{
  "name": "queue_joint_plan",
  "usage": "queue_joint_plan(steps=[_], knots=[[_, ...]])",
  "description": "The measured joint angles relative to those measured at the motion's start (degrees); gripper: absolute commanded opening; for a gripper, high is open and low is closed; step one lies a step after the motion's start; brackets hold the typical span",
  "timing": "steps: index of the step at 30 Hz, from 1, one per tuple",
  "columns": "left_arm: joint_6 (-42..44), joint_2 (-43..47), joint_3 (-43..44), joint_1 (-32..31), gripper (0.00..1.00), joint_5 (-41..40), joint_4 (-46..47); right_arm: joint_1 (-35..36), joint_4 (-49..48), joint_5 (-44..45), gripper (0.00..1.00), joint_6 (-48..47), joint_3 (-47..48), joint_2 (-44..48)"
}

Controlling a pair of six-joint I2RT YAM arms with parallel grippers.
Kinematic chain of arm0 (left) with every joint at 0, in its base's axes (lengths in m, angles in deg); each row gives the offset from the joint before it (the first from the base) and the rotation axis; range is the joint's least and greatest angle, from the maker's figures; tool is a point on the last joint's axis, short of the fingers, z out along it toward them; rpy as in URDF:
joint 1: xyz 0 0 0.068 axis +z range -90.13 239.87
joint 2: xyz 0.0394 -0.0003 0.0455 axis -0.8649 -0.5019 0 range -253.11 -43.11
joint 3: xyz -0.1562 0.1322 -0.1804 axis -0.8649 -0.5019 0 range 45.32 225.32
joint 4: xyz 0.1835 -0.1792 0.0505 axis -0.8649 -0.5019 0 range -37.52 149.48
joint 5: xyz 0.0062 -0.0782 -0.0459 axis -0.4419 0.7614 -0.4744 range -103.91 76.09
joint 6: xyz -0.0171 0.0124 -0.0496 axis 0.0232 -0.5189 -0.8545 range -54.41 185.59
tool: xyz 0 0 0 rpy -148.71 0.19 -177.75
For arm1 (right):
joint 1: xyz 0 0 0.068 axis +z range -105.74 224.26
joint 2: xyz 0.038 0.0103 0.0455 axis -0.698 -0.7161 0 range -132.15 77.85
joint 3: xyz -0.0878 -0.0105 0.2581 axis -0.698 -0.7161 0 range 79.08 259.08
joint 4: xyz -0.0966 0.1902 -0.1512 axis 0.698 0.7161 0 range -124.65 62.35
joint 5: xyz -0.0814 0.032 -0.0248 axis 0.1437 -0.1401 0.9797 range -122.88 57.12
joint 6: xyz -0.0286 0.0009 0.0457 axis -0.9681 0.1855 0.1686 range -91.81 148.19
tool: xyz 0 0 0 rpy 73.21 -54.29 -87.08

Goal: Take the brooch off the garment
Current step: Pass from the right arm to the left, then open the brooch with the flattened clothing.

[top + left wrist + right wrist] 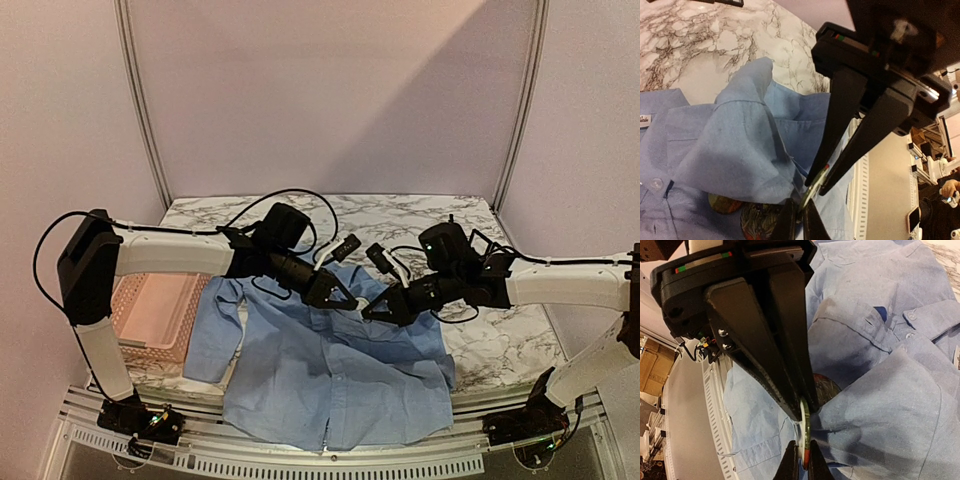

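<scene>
The garment (330, 385) is a light blue collared shirt lying front up on the marble table, its collar toward the back. A thin round brooch (812, 197) stands edge-on at a raised fold of the shirt, near the collar. My left gripper (815, 189) is shut on one end of the brooch's rim. My right gripper (806, 412) is shut on the brooch (805, 435) from the opposite side. In the top view the left gripper (345, 300) and right gripper (372, 312) meet tip to tip over the shirt's chest.
Two more colourful discs (722, 204) (760, 220) lie on the shirt, partly under the fold. A pink plastic basket (155, 315) stands at the left, beside the shirt's sleeve. White walls enclose the table, and a metal rail (330, 455) runs along its near edge.
</scene>
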Motion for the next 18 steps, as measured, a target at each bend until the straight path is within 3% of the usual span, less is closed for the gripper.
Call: queue_joint_plan(steps=[3, 6, 11, 18], knots=[[-0.2, 0.0, 0.0, 0.0, 0.00, 0.3, 0.1, 0.0, -0.3, 1.2, 0.20, 0.3, -0.2, 0.2], [-0.5, 0.0, 0.2, -0.1, 0.00, 0.5, 0.5, 0.0, -2.5, 2.7, 0.36, 1.0, -1.3, 1.4], [-1.7, 0.0, 0.2, -0.1, 0.00, 0.5, 0.9, -0.2, -10.6, 4.6, 0.55, 4.0, -6.0, 6.0], [-6.0, 0.0, -1.2, 0.4, 0.00, 1.4, 7.1, -0.2, -29.8, 5.7, 0.67, 13.9, -18.8, 11.4]])
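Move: The brooch is already pinched on edge between both hands' fingertips: its middle lies about 2 cm right of the left hand and 2 cm left of the right, level front to back and roughly 1 cm below both. Beneath, a dark badge on the shirt sits some 4 cm ahead, 3 cm right and 7 cm below the left hand; a green badge lies about 4 cm beyond the dark badge. The right fingers spread wide and let go of the brooch while the left hand keeps its pinch on the brooch's other side. The right hand first slips slightly forward, then lifts about 3 cm and draws off some 2 cm to the right, forward drift undone, its fingertips tilting up and swinging clockwise. The left hand stays put, then rises about 1 cm. ##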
